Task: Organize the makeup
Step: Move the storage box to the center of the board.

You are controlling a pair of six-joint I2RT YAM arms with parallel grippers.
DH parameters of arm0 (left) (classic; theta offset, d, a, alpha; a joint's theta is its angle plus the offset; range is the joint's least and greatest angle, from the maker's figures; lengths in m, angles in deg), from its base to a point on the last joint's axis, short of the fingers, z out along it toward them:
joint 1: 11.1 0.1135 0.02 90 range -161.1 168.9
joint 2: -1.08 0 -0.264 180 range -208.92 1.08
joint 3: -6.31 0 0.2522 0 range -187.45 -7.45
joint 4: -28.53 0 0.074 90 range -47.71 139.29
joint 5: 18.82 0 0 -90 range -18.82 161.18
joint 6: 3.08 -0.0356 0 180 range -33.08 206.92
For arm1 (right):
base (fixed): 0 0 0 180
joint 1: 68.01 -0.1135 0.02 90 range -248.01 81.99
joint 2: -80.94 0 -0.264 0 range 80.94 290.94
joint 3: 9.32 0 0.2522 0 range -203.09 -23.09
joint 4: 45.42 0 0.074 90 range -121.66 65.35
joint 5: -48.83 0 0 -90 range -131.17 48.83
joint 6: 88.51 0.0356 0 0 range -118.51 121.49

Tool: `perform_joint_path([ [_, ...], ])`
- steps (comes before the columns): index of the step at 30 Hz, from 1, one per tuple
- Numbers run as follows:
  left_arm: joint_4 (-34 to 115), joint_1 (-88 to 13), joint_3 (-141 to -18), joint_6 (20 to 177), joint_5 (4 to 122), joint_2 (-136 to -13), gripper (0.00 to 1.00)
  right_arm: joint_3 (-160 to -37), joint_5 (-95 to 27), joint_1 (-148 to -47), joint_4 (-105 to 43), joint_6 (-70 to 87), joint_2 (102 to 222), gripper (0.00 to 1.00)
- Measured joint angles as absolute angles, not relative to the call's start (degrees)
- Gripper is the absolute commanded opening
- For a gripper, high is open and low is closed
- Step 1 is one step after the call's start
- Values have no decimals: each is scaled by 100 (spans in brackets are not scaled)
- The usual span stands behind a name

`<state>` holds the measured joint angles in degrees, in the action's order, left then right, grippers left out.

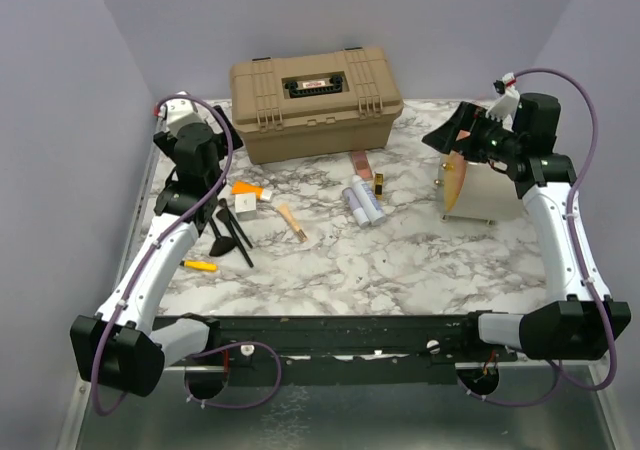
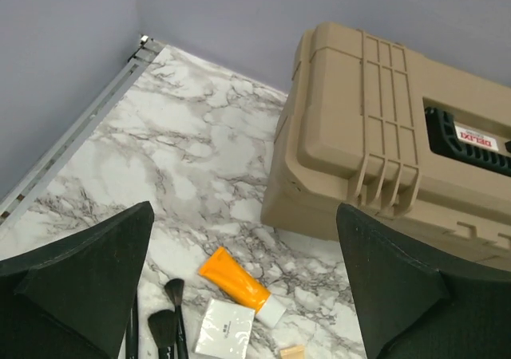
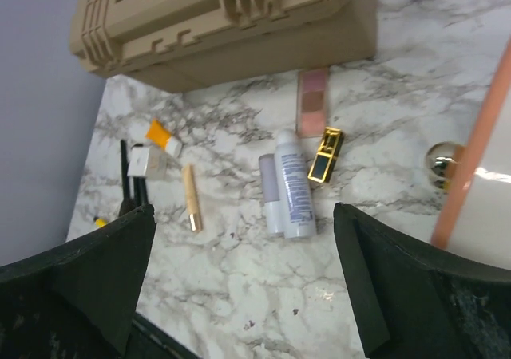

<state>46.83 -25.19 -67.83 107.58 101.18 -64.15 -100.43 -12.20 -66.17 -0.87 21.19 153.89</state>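
The makeup lies scattered on the marble table in front of the tan case. An orange tube (image 1: 247,189) (image 2: 238,286) and a white square compact (image 2: 225,329) lie beside black brushes (image 1: 232,232) (image 2: 169,319). A yellow pencil (image 1: 199,265) lies near the left arm. A tan stick (image 1: 292,222) (image 3: 191,197), two pale tubes (image 1: 362,202) (image 3: 294,185), a rose palette (image 3: 313,100) and a gold-and-black case (image 3: 325,155) sit mid-table. My left gripper (image 2: 243,215) hovers open above the orange tube. My right gripper (image 3: 243,211) hangs open and empty high over the table.
The big tan hard case (image 1: 315,100) stands shut at the back centre. A cream-and-orange pouch (image 1: 470,185) stands at the right under my right arm, its orange edge (image 3: 471,143) close to the right finger. Purple walls enclose the table.
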Motion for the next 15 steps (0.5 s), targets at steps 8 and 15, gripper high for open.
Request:
perform_joint_path([
  [8,4932,-2512,-6558,11189,9965,-6067,99,-10089,-96,-6678,127,2084,15577,100],
  [15,4711,-2503,-5928,11366,9235,-5036,99,-10539,-588,-7714,715,1732,15920,100],
])
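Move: The storage box's middle lies about 26 cm to the right hand's left, some 22 cm ahead and 18 cm lower; from the left hand it is about 23 cm right, 20 cm ahead and 18 cm below. On the right hand's way, the spray bottle lies some 16 cm left and 4 cm ahead, the pink palette 17 cm left and 12 cm ahead, both about 25 cm down. The orange tube is 8 cm right of the left hand, 3 cm ahead, 25 cm below. The storage box is still out of reach as the right hand swings about 8 cm left and 3 cm back, high above the table, nearing the box and the spray bottle while turning nearly 20 degrees counter-clockwise. The left hand, after a slight dip, draws back about 5 cm, away from the box, rolling its left side down and turning slightly clockwise. Both grippers stay wide open and touch nothing. ##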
